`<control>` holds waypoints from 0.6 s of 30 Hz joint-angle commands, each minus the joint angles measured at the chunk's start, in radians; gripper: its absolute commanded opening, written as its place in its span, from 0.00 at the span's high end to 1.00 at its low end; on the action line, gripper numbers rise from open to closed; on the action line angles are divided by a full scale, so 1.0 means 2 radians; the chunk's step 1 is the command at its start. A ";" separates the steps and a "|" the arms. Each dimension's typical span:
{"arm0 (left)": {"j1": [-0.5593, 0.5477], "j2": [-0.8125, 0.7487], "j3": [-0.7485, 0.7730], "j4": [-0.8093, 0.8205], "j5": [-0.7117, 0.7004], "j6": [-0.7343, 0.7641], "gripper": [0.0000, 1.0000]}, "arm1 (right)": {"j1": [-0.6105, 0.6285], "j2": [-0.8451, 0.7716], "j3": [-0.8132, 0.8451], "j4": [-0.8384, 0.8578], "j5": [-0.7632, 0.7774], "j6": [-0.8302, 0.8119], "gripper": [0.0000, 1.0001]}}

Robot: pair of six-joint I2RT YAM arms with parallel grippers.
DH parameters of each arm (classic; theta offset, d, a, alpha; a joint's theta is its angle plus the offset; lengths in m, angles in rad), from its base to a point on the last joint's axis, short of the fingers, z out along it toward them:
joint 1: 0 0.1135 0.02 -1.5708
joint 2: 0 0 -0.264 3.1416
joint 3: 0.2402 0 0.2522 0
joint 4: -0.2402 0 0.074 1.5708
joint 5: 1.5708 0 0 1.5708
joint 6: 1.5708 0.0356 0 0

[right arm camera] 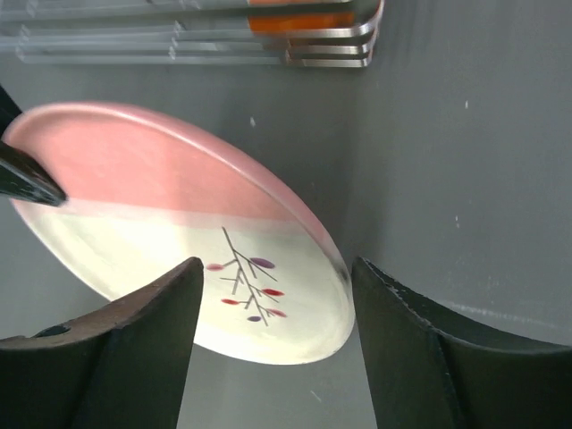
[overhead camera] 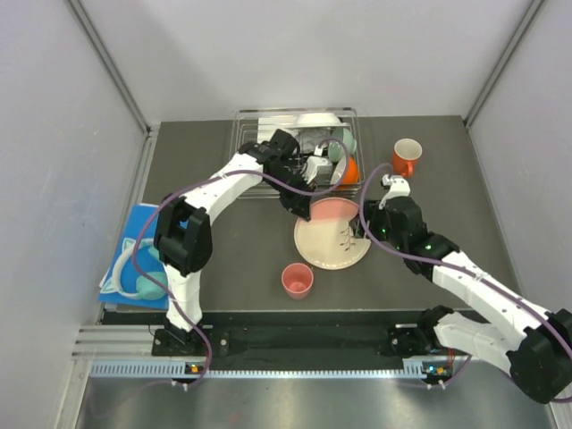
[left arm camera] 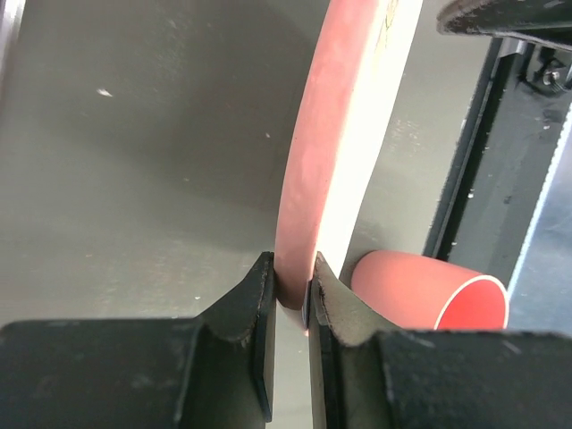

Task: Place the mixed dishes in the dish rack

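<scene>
The pale pink plate (overhead camera: 332, 234), pink at the far side and cream with a branch print, lies tilted in front of the dish rack (overhead camera: 253, 152). My left gripper (overhead camera: 304, 211) is shut on its far-left rim, as the left wrist view (left arm camera: 290, 273) shows on the plate edge (left arm camera: 308, 170). My right gripper (overhead camera: 363, 229) is open at the plate's right edge; its jaws straddle the plate's near rim (right arm camera: 268, 304) without touching. The rack holds a white plate (overhead camera: 317, 119), a mint-green bowl (overhead camera: 340, 143) and an orange bowl (overhead camera: 350, 170). The orange mug (overhead camera: 407, 156) and the small pink cup (overhead camera: 297, 280) stand on the table.
A blue sheet (overhead camera: 134, 246) with teal rounded pieces (overhead camera: 152, 286) lies at the left edge. The rack's near corner (right arm camera: 331, 45) is just beyond the plate. The pink cup (left arm camera: 429, 290) stands in front of the plate. Grey walls close in the table.
</scene>
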 commanded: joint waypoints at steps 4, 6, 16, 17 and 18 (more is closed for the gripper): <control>-0.011 -0.077 0.066 -0.018 -0.026 0.051 1.00 | 0.004 -0.069 0.071 -0.021 0.031 0.009 0.25; -0.013 -0.087 0.072 -0.027 -0.042 0.059 1.00 | 0.004 -0.094 0.093 -0.042 0.040 0.012 0.21; -0.020 -0.187 0.100 -0.034 -0.176 0.067 1.00 | 0.005 -0.183 0.159 -0.101 0.140 0.046 0.09; -0.020 -0.192 0.110 -0.034 -0.205 0.070 1.00 | 0.004 -0.188 0.160 -0.102 0.140 0.047 0.08; -0.020 -0.195 0.133 -0.029 -0.219 0.073 1.00 | 0.004 -0.189 0.161 -0.105 0.140 0.049 0.08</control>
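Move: The plate is already held by its rim in the left hand, its middle about 7 cm to the right, 5 cm back and a shade below. The dish rack's middle lies roughly 15 cm ahead, 2 cm left and 8 cm below; the pink cup stands some 17 cm back, 2 cm left and 10 cm below. From the right hand, already opened at the plate's opposite rim, the rack is about 18 cm ahead, 17 cm left and 8 cm below. The plate stays pinched by its rim in the left fingers and goes up about 11 cm, with some 4 cm of leftward travel coming in late, while the wrist turns it some 25 degrees, forward side rising. The right hand opens wider and backs off it, climbing about 20 cm and drifting right and slightly back, its fingers tipping upward. ##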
